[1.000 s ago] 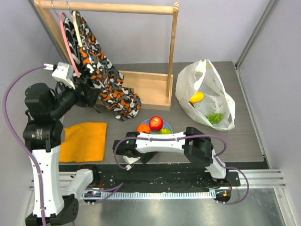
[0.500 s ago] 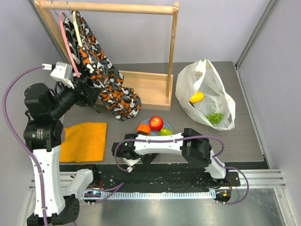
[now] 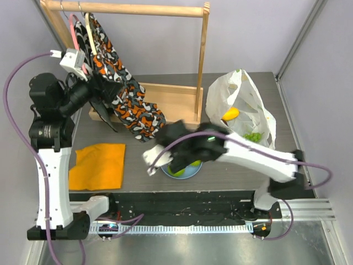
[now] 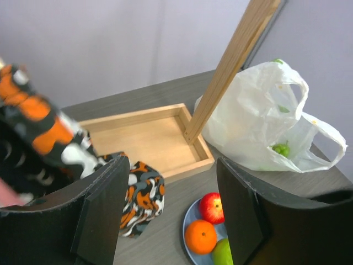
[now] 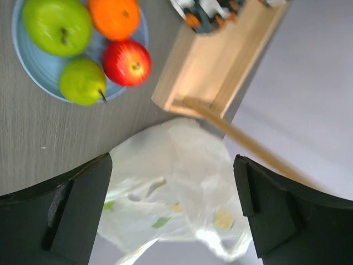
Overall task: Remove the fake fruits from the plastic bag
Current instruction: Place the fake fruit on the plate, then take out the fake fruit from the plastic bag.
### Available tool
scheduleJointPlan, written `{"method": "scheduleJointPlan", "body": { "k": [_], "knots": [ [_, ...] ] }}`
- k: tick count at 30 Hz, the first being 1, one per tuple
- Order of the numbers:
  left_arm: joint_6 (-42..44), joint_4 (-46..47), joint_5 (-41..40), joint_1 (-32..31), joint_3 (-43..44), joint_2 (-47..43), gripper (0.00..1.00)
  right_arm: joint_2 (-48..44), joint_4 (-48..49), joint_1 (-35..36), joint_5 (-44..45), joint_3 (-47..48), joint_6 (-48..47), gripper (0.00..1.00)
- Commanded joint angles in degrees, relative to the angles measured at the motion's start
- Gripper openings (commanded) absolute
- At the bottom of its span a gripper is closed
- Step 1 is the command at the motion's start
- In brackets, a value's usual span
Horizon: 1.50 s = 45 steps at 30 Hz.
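Observation:
The plastic bag (image 3: pixel 242 105) lies at the back right, a yellow mango (image 3: pixel 230 114) and green grapes (image 3: pixel 252 136) showing through it. A light-blue plate (image 5: pixel 33 61) holds a green apple (image 5: pixel 57 25), an orange (image 5: pixel 116 16), a red apple (image 5: pixel 127 62) and a green pear (image 5: pixel 83 81). My right gripper (image 5: pixel 172 165) hangs open and empty above the plate (image 3: pixel 187 171), hiding most of it from above, with the bag (image 5: pixel 176 187) beyond its fingers. Raised at the left by the hanging cloth, my left gripper (image 4: pixel 172 182) is open and empty too.
A wooden clothes rack (image 3: pixel 201 61) with a tray base (image 3: pixel 171 102) stands at the back. A patterned cloth (image 3: pixel 124 94) hangs from it down to the table. A folded orange cloth (image 3: pixel 99 165) lies front left.
My right arm has swung up from the table's near edge to above the plate, and its jaws have opened wider. The left arm has risen towards the rack.

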Motion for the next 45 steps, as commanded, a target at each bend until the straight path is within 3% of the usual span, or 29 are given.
{"method": "scheduleJointPlan", "body": {
  "k": [1,2,4,5,9,11,15,20,21,27,35,45],
  "knots": [
    [1.67,4.0,-0.66,-7.79,5.13,4.63,0.68,-14.97,-7.21,-11.16,-6.86,-2.38,6.18,1.0],
    [3.34,3.04,-1.37,-9.74,5.92,5.86,0.68,-17.51,-6.33,-19.45,-8.61,-4.83,6.71,1.0],
    [8.68,1.72,-4.0,-16.41,8.64,10.08,0.68,-24.28,-4.13,-27.5,-13.54,-9.65,6.37,0.99],
    [10.28,0.15,-4.88,-18.79,10.83,13.14,0.68,-28.4,-3.34,-34.76,-14.77,-11.77,6.02,0.98],
    [17.23,-3.2,-7.43,-33.0,16.37,21.84,0.68,-36.15,1.22,-45.54,-18.29,-23.2,6.62,0.93],
    [20.73,-4.87,-8.93,-37.16,17.26,24.67,0.67,-36.96,3.16,-48.62,-21.01,-29.44,9.6,0.89],
    [21.2,-4.97,-8.85,-43.5,14.29,28.19,0.65,-34.16,10.79,-60.71,-28.74,-36.31,12.25,0.81],
    [20.14,-1.89,-11.12,-43.86,7.96,28.2,0.63,-19.76,16.87,-74.81,-35.53,-34.74,14.17,0.68],
    [20.66,-1.37,-11.83,-43.86,7.25,28.2,0.63,-17.65,19.49,-75.17,-35.18,-34.3,14.71,0.62],
    [20.93,-1.45,-13.59,-43.86,6.89,29.52,0.63,-4.11,25.4,-75.88,-36.32,-31.84,19.19,0.59],
    [21.54,-2.85,-15.44,-43.86,7.95,32.33,0.64,-3.74,25.85,-56.13,-40.26,-37.89,21.48,0.61],
    [22.07,-4.7,-16.05,-43.86,10.06,34.97,0.64,-0.85,34.81,-63.57,-37.03,-32.02,29.65,0.61]
  ]
}}
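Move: The bag's middle lies about 28 cm to the right hand's right, 17 ahead and 20 below; inside, the grapes are some 32 cm right and 9 ahead, the mango 24 right and 18 ahead. The plate is nearly under that hand, 24 cm down, 4 right and 1 ahead. From the high left hand the bag is about 45 cm right, 6 ahead, 38 below; the rack's right upright has its foot 27 right, 10 ahead, 41 below. Inside the bag the right hand sweeps some 14 cm left, dragging the bag along, and ends beside the dark plum. It gets there from above the plate by rising briefly, swinging over 30 cm right, then reaching forward and down through the mouth, turning clockwise and closing its fingers partway. The left hand swings 25 cm right, then sinks about 19 to the bag's left side, turning clockwise, fingers open. ##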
